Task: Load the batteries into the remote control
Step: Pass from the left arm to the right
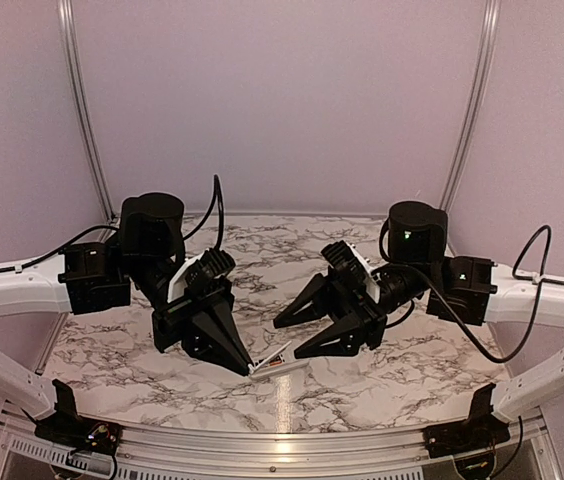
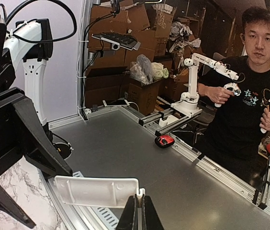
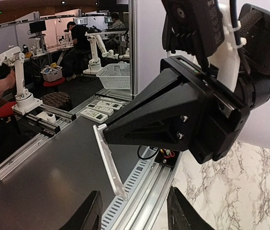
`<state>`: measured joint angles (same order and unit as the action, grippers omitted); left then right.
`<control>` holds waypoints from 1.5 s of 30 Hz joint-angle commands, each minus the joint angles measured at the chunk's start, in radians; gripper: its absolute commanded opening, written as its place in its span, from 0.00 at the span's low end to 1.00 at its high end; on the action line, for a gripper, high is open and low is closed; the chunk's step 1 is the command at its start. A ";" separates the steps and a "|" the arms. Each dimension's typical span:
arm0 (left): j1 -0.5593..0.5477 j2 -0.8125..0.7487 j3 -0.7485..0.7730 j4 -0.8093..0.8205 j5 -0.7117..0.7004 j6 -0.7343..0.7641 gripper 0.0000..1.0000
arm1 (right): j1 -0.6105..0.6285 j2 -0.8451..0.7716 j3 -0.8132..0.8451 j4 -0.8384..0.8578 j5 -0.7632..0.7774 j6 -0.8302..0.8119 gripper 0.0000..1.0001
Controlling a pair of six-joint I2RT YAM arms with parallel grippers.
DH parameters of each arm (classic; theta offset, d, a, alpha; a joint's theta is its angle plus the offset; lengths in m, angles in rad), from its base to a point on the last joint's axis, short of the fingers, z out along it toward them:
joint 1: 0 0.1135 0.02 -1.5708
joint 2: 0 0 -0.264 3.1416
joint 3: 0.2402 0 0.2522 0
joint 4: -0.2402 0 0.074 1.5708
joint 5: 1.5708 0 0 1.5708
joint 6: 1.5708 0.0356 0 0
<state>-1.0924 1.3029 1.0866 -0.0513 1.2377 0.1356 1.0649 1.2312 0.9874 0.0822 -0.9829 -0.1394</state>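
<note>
My left gripper [image 2: 139,197] is shut on the small end tab of a plain white flat piece [image 2: 96,190] with ribs. It holds the piece up off the table, sticking out sideways to the right. In the top view the left gripper [image 1: 252,369] and the piece [image 1: 287,357] sit near the table's front middle. My right gripper [image 3: 135,215] is open, and the piece's lower corner [image 3: 110,165] hangs just ahead of its gap; in the top view the right gripper [image 1: 291,338] is right beside the piece. The remote control is not clear in any view. A red speck under the piece is too small to name as batteries.
The marble table [image 1: 382,385] ends at an aluminium rail [image 3: 144,191] close under both grippers. Beyond it lies a grey bench [image 2: 140,158] with a red and black object [image 2: 164,141]. Other remotes [image 3: 94,114] and a white basket [image 3: 115,75] stand at a far station.
</note>
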 commanded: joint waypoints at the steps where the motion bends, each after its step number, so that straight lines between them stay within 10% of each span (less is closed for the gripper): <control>1: -0.003 -0.022 -0.020 0.078 0.018 -0.026 0.00 | 0.026 0.013 0.056 -0.017 -0.030 -0.019 0.42; 32: -0.014 0.005 -0.018 0.120 0.017 -0.047 0.01 | 0.066 0.050 0.106 -0.039 -0.062 -0.010 0.05; 38: -0.009 -0.009 -0.013 0.088 -0.031 -0.028 0.52 | 0.066 0.051 0.104 -0.037 -0.046 0.000 0.00; 45: 0.046 -0.124 -0.042 0.021 -0.297 0.014 0.79 | 0.066 0.056 0.097 -0.066 -0.001 0.020 0.00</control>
<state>-1.0882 1.2556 1.0691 0.0013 1.1484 0.1287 1.1221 1.2789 1.0512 0.0418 -1.0214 -0.1387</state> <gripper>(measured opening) 0.725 0.018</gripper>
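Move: The battery cover is pinched by one end in the left hand's shut fingers, its middle about 2 cm ahead of that hand and 3 cm to its right, at its height. From the half-open right hand, the cover's middle lies some 3 cm back and 3 cm to the left, level with it. The remote control lies on the table, roughly 12 cm ahead of the right hand, 1 cm to its left and 30 cm below. The battery cover's free end is taken by the right hand, which draws back about 2.5 cm to bring that end between its fingers, closes fully on it and then keeps still. Meanwhile the left hand holds the other end almost in place, rising about 1 cm; once the right fingers have shut, it opens wide, lets go and just begins to ease forward. ##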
